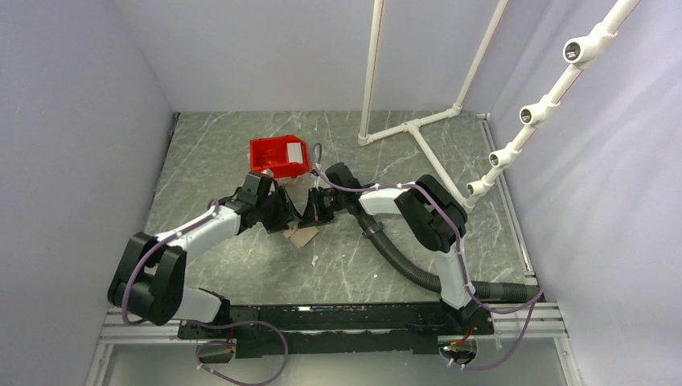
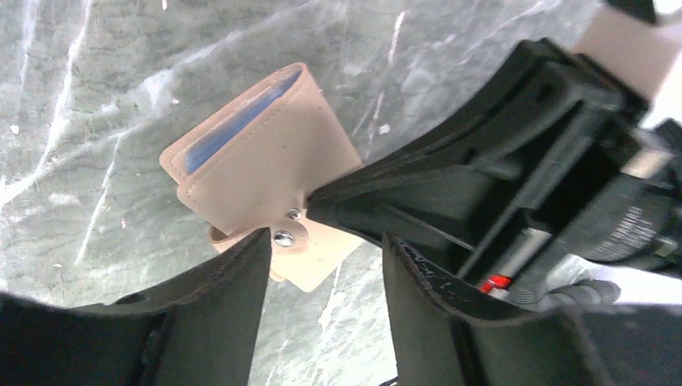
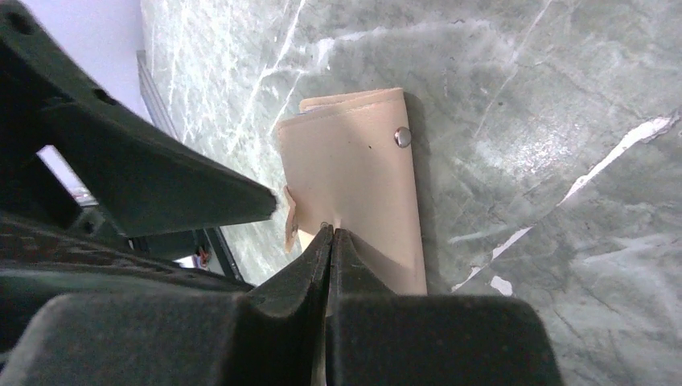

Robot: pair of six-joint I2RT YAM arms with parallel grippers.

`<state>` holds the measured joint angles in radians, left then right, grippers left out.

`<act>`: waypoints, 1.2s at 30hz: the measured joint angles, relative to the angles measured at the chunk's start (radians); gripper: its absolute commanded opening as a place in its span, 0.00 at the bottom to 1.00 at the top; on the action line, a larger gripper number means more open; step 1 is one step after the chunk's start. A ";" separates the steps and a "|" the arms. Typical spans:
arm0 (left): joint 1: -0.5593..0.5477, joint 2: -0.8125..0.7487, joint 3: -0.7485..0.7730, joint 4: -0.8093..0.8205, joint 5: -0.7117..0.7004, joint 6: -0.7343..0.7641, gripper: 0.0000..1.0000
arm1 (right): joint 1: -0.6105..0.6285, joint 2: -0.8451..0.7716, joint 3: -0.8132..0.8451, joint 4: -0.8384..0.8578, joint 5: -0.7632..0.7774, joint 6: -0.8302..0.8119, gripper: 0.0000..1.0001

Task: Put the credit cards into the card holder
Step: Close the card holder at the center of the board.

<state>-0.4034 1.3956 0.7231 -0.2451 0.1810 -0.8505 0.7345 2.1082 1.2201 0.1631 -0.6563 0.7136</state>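
Note:
The tan card holder (image 1: 302,235) lies low over the marble table between both arms. In the left wrist view the card holder (image 2: 265,161) shows a pale blue credit card (image 2: 233,129) tucked in its slot, only the card's edge visible. My right gripper (image 3: 332,232) is shut, its tips resting on the card holder's face by the snap; in the top view the right gripper (image 1: 315,215) reaches in from the right. My left gripper (image 2: 326,236) stands open just short of the holder's snap flap, holding nothing. From above, the left gripper (image 1: 283,215) sits left of the holder.
A red bin (image 1: 279,155) stands just behind the two grippers. A white pipe frame (image 1: 410,125) rises at the back right. A black corrugated hose (image 1: 402,261) trails across the table from the right arm.

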 measured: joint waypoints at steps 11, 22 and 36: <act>0.132 -0.002 0.021 -0.003 0.055 0.038 0.00 | -0.011 0.004 -0.053 0.113 -0.066 0.056 0.20; 0.140 0.183 0.041 0.088 0.151 0.064 0.00 | -0.011 0.005 -0.066 0.160 -0.090 0.076 0.26; 0.140 0.183 0.032 0.110 0.155 0.071 0.00 | 0.016 -0.048 -0.074 0.143 -0.076 0.026 0.34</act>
<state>-0.2630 1.5791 0.7555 -0.1349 0.3363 -0.7792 0.7509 2.0605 1.1458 0.3058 -0.7319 0.7399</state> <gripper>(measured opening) 0.007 0.332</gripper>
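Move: The card holder's middle lies about 1 cm ahead of the half-open left fingers, level sideways and some 3 cm below. From the right hand, whose shut tips are at its snap, it is about 1 cm ahead, 2 cm left and 1 cm lower. Counted from the left hand, the red tray stands roughly 17 cm ahead and 4 cm left, the black hose's mouth 2 cm ahead and 16 cm right, both slightly lower. Left hand hops about 3 cm forward, shutting, down onto the holder's far end; right fingers part and rise. ##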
